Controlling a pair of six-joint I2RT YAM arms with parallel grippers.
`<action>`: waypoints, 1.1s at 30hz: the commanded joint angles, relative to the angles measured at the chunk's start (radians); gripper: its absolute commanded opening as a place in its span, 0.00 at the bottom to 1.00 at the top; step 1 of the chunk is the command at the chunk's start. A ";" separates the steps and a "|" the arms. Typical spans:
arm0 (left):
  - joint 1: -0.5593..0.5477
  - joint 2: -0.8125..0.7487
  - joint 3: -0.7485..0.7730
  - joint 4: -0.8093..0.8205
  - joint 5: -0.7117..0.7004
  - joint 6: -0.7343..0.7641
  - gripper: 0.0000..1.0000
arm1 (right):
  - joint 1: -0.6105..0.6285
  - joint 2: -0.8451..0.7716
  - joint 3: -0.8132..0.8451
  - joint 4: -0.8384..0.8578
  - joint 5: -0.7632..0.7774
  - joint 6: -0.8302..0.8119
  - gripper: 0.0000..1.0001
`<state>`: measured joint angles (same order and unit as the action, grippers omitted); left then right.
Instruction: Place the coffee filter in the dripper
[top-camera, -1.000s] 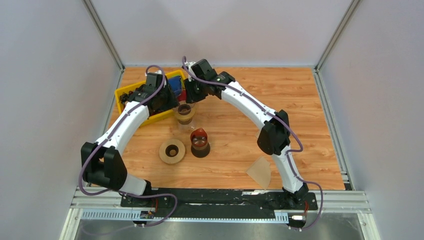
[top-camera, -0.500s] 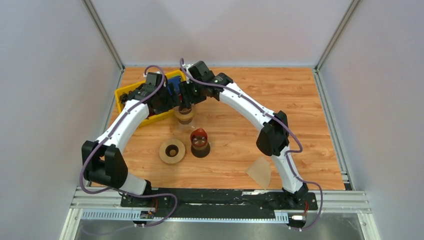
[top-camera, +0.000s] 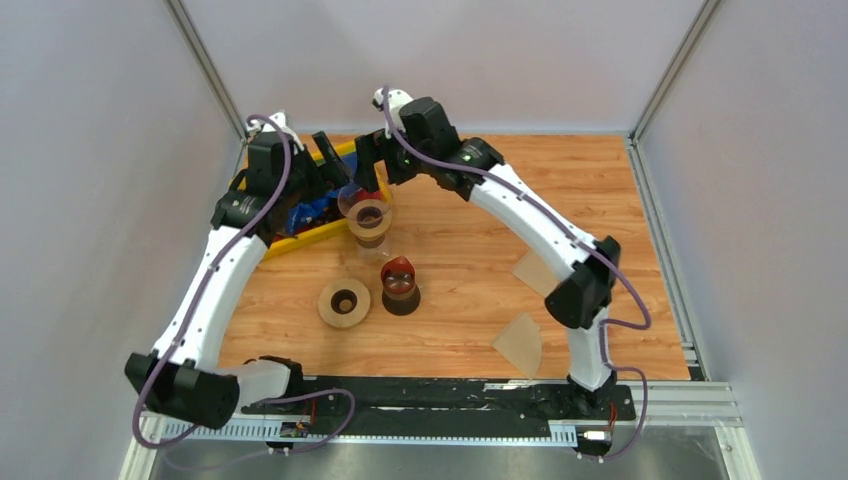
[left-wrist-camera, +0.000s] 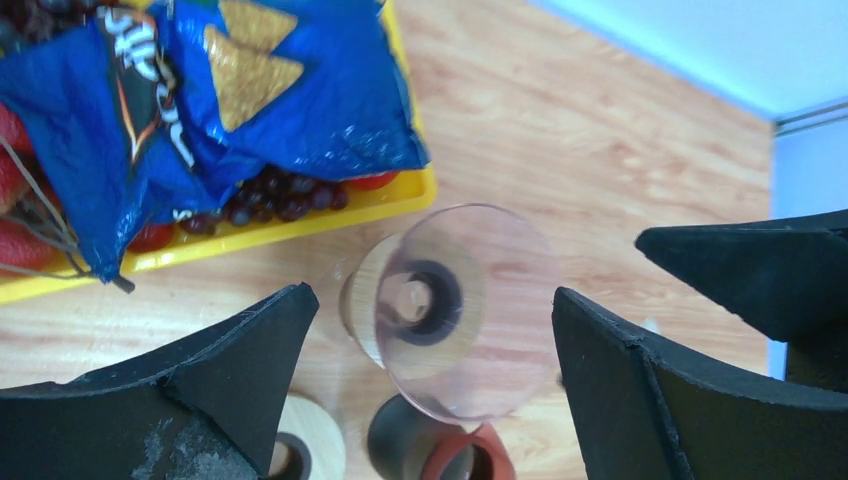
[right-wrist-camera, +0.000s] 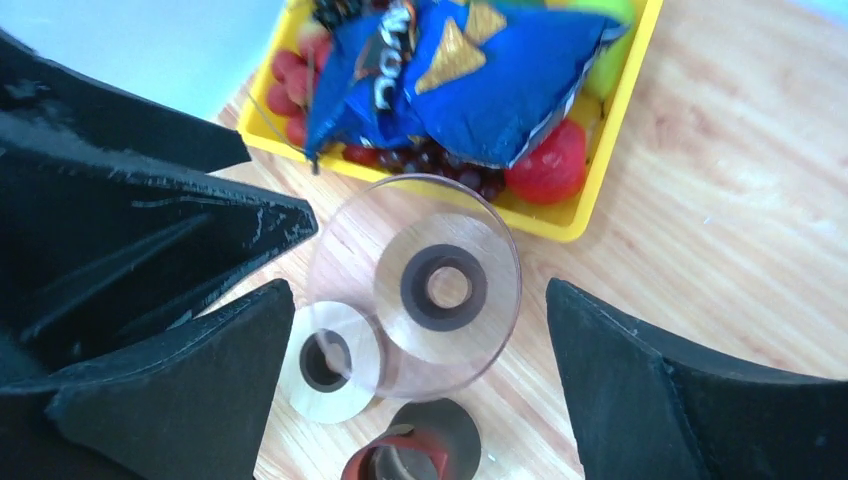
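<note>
The dripper (top-camera: 368, 220), a clear pinkish cone on a tan wooden collar, stands upright beside the yellow tray. My left gripper (top-camera: 330, 180) and right gripper (top-camera: 375, 165) both hover open and empty above it. In the left wrist view the dripper (left-wrist-camera: 465, 310) shows between my open left gripper (left-wrist-camera: 430, 390) fingers, well below them. In the right wrist view the dripper (right-wrist-camera: 420, 290) shows below my open right gripper (right-wrist-camera: 420, 390). The coffee filter (top-camera: 520, 343), a tan paper fan, lies flat by the right arm's base. A second tan paper piece (top-camera: 530, 272) lies by the right elbow.
A tan ring disc (top-camera: 344, 303) and a dark red-brown piece on a black base (top-camera: 400, 284) stand just in front of the dripper. The yellow tray (top-camera: 300, 235) at the back left holds a blue chip bag (left-wrist-camera: 250, 90) and fruit.
Both grippers have risen from around the dripper, which stays on the table. The right elbow has swung right, uncovering the second tan paper piece.
</note>
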<state>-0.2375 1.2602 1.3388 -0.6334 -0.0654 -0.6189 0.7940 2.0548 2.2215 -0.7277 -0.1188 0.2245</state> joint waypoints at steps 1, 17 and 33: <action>-0.007 -0.134 0.018 0.038 -0.004 0.030 1.00 | -0.013 -0.266 -0.141 0.152 0.063 -0.053 1.00; -0.005 -0.666 -0.387 -0.216 -0.069 0.023 1.00 | -0.462 -0.904 -1.107 0.181 0.332 0.147 1.00; -0.006 -0.827 -0.667 -0.184 0.021 -0.099 1.00 | -0.713 -0.742 -1.392 0.281 0.287 0.214 0.97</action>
<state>-0.2424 0.4335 0.6785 -0.8555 -0.0788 -0.6907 0.0860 1.2491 0.8337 -0.5217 0.1661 0.4000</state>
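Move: The farther coffee filter, flat on the table, lies roughly 37 cm to the right hand's right, 5 cm back and 28 cm below it. The nearer filter is some 16 cm closer to the bases than that filter and about 6 cm left of it. The dripper, standing on its carafe, is about 3 cm left of the right hand, 2 cm back and 13 cm below. For the left hand, the farther filter lies about 45 cm right, 4 cm back and 28 cm down. Towards the farther filter, the right hand swings some 40 cm right from above the dripper, first lifting about 9 cm, then descending well below its starting height. It draws slightly back, turns about 60 degrees clockwise and tips its open fingers downward. The left hand rises briefly, then retreats about 18 cm back and down, also open. ##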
